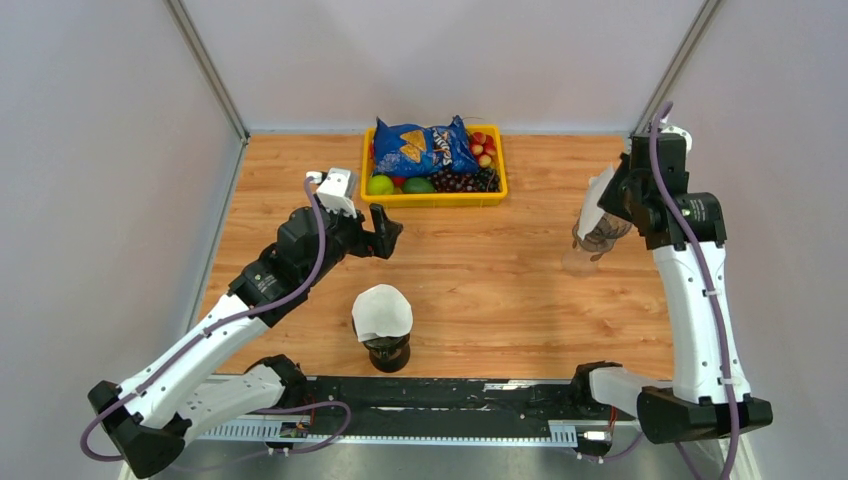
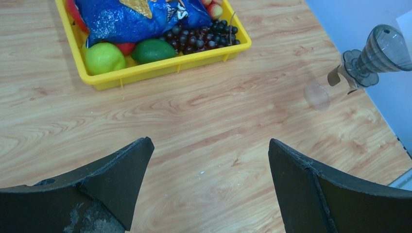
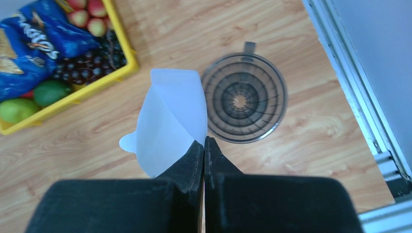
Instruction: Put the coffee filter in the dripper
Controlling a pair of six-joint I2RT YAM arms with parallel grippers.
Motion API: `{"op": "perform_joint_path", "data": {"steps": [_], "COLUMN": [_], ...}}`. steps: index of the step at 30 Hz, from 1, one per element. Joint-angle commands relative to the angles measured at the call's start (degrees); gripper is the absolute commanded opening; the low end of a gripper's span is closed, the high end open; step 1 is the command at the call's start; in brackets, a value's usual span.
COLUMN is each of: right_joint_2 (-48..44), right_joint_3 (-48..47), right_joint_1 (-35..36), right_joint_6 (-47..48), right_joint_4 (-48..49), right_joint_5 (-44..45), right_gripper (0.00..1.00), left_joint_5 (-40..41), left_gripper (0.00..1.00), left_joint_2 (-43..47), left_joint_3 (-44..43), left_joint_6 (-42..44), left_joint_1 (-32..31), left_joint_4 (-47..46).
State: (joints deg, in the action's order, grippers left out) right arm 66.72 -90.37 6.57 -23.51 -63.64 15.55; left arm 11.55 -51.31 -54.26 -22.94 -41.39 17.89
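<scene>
My right gripper [image 3: 204,141] is shut on a white paper coffee filter [image 3: 170,121], held in the air just left of the dripper. The clear ribbed dripper [image 3: 243,98] stands upright on a clear cup on the wooden table at the far right; it also shows in the top view [image 1: 597,238] and in the left wrist view [image 2: 374,56]. In the top view the filter [image 1: 597,200] hangs above the dripper, beside my right gripper [image 1: 622,196]. My left gripper [image 2: 209,150] is open and empty above bare table, seen in the top view [image 1: 385,232] left of centre.
A stack of white filters [image 1: 382,312] sits on a dark holder [image 1: 388,353] at the near middle. A yellow tray [image 1: 440,198] with a blue chip bag [image 1: 425,147], limes, grapes and red fruit stands at the back. White walls enclose the table; a metal rail [image 3: 384,160] runs along the right edge.
</scene>
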Motion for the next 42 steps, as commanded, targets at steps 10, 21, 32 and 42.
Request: {"op": "perform_joint_path", "data": {"steps": [10,21,32,42], "right_joint_2": [2.36,5.74,10.68,7.59], "right_joint_3": [1.65,5.30,3.02,0.50], "right_joint_1": [-11.99,-17.28,-20.32,-20.29], "right_joint_6": [6.52,7.94,8.01,9.32], "right_joint_4": [-3.77,-1.81,-1.87,-1.72], "right_joint_5": [-7.96,-12.73,-14.51,-20.02], "right_gripper": [0.00,0.00,0.00,0.00], "left_joint_5": [-2.18,-2.60,-3.25,-4.45], "left_gripper": [1.00,1.00,1.00,1.00], "left_joint_2": [1.81,1.84,2.02,2.05], "left_joint_3": [1.76,2.44,3.12,3.26], "left_joint_6": [0.81,1.11,1.07,1.02], "left_joint_1": [1.65,1.91,2.01,2.14], "left_joint_4": [-2.68,-2.64,-3.24,-3.66]}}
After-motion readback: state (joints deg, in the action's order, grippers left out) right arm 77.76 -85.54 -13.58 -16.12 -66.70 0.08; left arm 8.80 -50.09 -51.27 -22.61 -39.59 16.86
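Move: The right gripper still pinches the paper filter. The empty grey dripper stands about 3 cm ahead of it, 5 cm to its right and roughly 18 cm below, on the glass server, whose middle is some 10 cm lower, directly under the dripper. The yellow fruit basket lies about 23 cm ahead of the right hand, 27 cm to its left and 28 cm lower. From the idle left hand the dripper is around 41 cm to the right, 6 cm ahead and 15 cm lower. Lower the right gripper about 9 cm towards the dripper's mouth while carrying it some 6 cm to the right; make most of the rightward shift early, then go mostly down. Tip the fingers about 20 degrees further downward on the way so the filter heads into the cone, keep them shut on the paper, and ease to a stop just above the rim. ##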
